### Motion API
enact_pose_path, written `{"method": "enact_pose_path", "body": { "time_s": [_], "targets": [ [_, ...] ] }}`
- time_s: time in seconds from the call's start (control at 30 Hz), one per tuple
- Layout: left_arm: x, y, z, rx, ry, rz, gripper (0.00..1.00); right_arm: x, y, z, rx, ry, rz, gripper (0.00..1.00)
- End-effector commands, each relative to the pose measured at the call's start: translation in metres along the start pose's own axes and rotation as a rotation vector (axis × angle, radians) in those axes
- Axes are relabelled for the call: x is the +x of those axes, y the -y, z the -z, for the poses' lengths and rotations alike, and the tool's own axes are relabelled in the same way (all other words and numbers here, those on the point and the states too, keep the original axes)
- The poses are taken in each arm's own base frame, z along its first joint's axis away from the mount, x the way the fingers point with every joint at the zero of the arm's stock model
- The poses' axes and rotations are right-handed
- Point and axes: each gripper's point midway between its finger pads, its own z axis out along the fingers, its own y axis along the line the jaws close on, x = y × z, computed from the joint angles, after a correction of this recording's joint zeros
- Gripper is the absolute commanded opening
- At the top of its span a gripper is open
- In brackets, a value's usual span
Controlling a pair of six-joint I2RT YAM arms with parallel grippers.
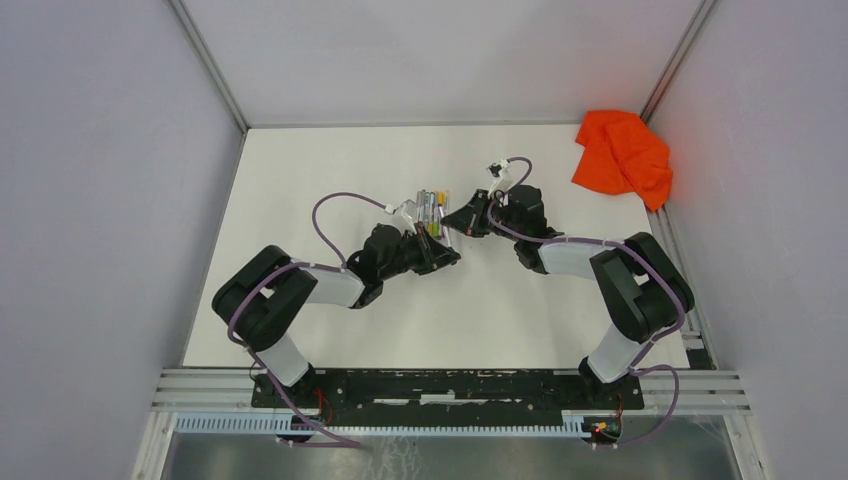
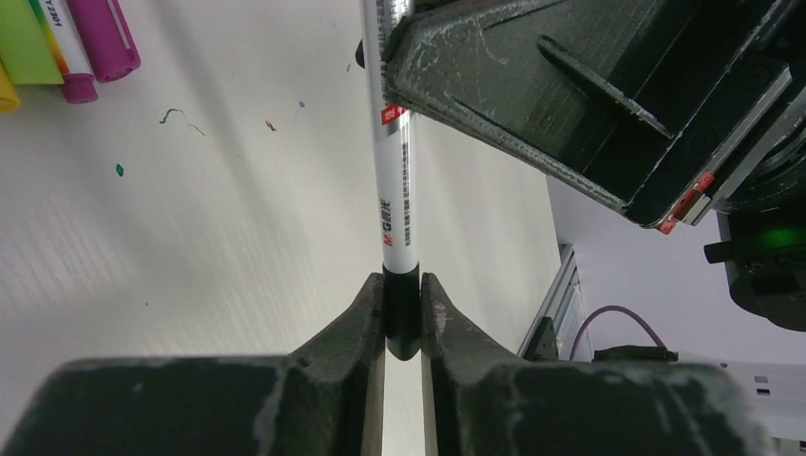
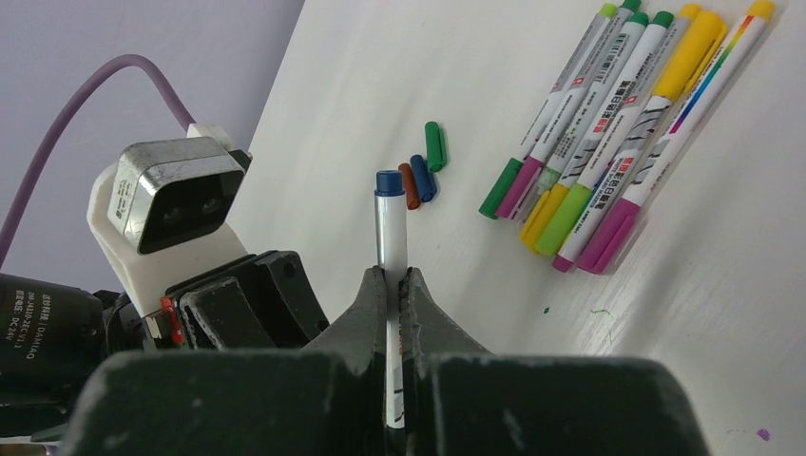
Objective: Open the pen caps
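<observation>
One pen with a grey-white barrel is held between both grippers above the table. My left gripper is shut on the pen's dark cap. My right gripper is shut on the barrel; the pen's blue far end sticks out past its fingers. In the top view the left gripper and the right gripper meet tip to tip beside the pens. Several capped pens lie in a row. Three loose caps lie near them: green, blue, red-brown.
An orange cloth lies at the back right corner. Grey walls close the table on three sides. A magenta pen end shows at the left wrist view's top left. Small ink marks dot the white table.
</observation>
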Motion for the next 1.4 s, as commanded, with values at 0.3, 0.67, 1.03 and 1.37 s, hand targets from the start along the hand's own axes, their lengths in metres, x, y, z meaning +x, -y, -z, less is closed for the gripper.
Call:
{"method": "enact_pose_path", "body": {
  "time_s": [0.3,0.67,1.03,1.37],
  "targets": [
    [0.020,0.056,0.021,0.247,-0.062,-0.166,0.02,-0.045,-0.019,0.007,-0.102,0.135,-0.005,0.00],
    [0.051,0.079,0.036,0.346,-0.168,-0.254,0.02,-0.051,-0.031,0.025,-0.191,0.156,0.009,0.00],
    [0.078,0.108,0.070,0.445,-0.228,-0.302,0.02,-0.018,-0.046,0.071,-0.296,0.161,0.061,0.00],
    [0.107,0.125,0.109,0.493,-0.235,-0.308,0.02,0.005,-0.059,0.101,-0.366,0.181,0.100,0.00]
  ]
}}
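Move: The black-capped pen is already held between the hands: the left hand has it by the cap, so its middle lies about 6 cm ahead, 1 cm left and 2 cm above. From the right hand, gripping the barrel, its middle is some 2 cm back and 1 cm below. Counted from the left hand, the row of capped pens on the table lies about 13 cm ahead, 5 cm left and 9 cm below, the loose caps some 16 cm left and 6 cm ahead. Both hands keep their pinch, left on the black cap and right on the barrel, and carry the pen first up a little, then mostly back towards the bases, away from the pen row: left about 12 cm, right about 11 cm, each rising some 5 cm. The right hand also drifts rightward. The fingers tip upward while the left wrist swings clockwise and the right counter-clockwise, each turning roughly 20 degrees overall. ##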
